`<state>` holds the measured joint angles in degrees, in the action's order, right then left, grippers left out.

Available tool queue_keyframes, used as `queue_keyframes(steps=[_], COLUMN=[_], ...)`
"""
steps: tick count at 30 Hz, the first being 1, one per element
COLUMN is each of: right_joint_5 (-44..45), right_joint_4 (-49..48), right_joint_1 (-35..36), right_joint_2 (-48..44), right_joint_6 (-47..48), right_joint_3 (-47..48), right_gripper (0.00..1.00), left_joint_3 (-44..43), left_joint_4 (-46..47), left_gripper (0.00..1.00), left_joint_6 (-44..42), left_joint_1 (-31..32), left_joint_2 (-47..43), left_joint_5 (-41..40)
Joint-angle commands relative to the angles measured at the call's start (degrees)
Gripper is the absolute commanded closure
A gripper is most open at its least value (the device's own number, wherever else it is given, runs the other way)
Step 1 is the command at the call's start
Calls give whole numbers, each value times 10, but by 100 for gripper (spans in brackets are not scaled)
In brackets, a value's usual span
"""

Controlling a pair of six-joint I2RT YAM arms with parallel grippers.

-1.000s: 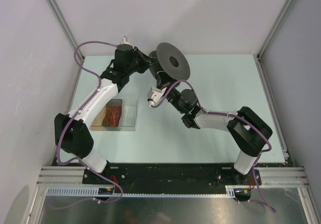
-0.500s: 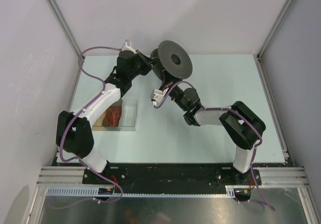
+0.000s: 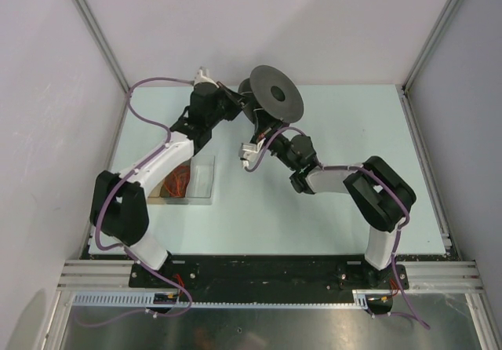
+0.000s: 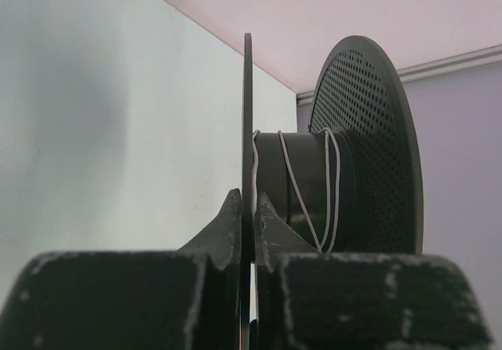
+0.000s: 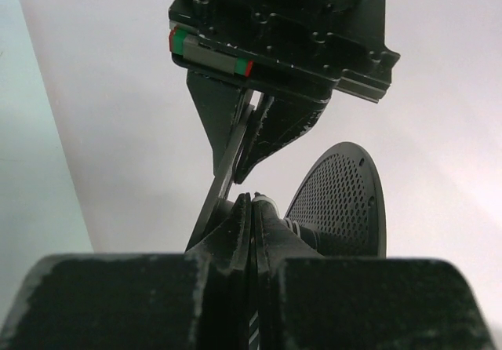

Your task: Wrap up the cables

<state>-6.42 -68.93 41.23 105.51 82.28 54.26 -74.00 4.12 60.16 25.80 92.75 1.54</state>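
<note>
The black spool (image 3: 272, 94) is held up at the back of the table. My left gripper (image 3: 240, 102) is shut on its thin solid flange (image 4: 247, 114), which runs edge-on between the jaws (image 4: 247, 209). The thin white cable (image 4: 327, 185) lies in a few loose turns round the hub, before the perforated flange (image 4: 372, 146). My right gripper (image 3: 264, 129) is just under the spool, shut, with a bit of white cable (image 5: 267, 199) at its tips (image 5: 252, 202). The right wrist view also shows the left gripper (image 5: 252, 142) above, clamped on the flange.
A clear plastic tray (image 3: 200, 181) with orange-red items in it sits at the left, under the left forearm. White enclosure walls with metal posts (image 3: 94, 32) close in the table at the back and both sides.
The spool and my left gripper have shifted a little to the right and down. My right gripper has followed up close under the spool, the right arm folding further in.
</note>
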Motion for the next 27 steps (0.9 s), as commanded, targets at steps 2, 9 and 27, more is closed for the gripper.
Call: queue_keyframes(steps=[2, 9, 27], right_joint_5=[-88, -138, -176], right_joint_4=[-30, -32, -30], right_joint_1=[-14, -68, -165], right_joint_2=[20, 76, 320], right_joint_6=[31, 47, 55], right_joint_3=[47, 76, 265], right_gripper=[100, 100, 100], left_joint_3=[1, 5, -76], left_joint_4=[32, 77, 232], left_gripper=[100, 100, 100], left_joint_6=[27, 56, 111], left_joint_1=[36, 34, 8], left_joint_2=[-1, 42, 279], left_joint_5=[26, 32, 109])
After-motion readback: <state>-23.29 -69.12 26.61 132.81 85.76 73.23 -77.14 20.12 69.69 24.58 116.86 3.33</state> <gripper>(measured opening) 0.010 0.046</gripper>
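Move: The spool, its near flange still pinched in the left fingers, has its middle about 5 cm ahead of the left hand, 7 cm to the right and 2 cm higher. From the right hand, which is at the hub with the cable, the spool's middle lies some 6 cm ahead and 2 cm left, about level. The sorting box is about 12 cm back and 19 cm left of the left hand, some 26 cm lower. Lower both grippers together towards the table, bringing the left one down about 13 cm and forward half as far, still shut on the flange, fingers tipping down some 10 degrees. Drive the right gripper equally forward and down, roughly 12 cm each, staying shut on the cable beside the hub and rolling its left side down slightly. Start gently, then speed up. ##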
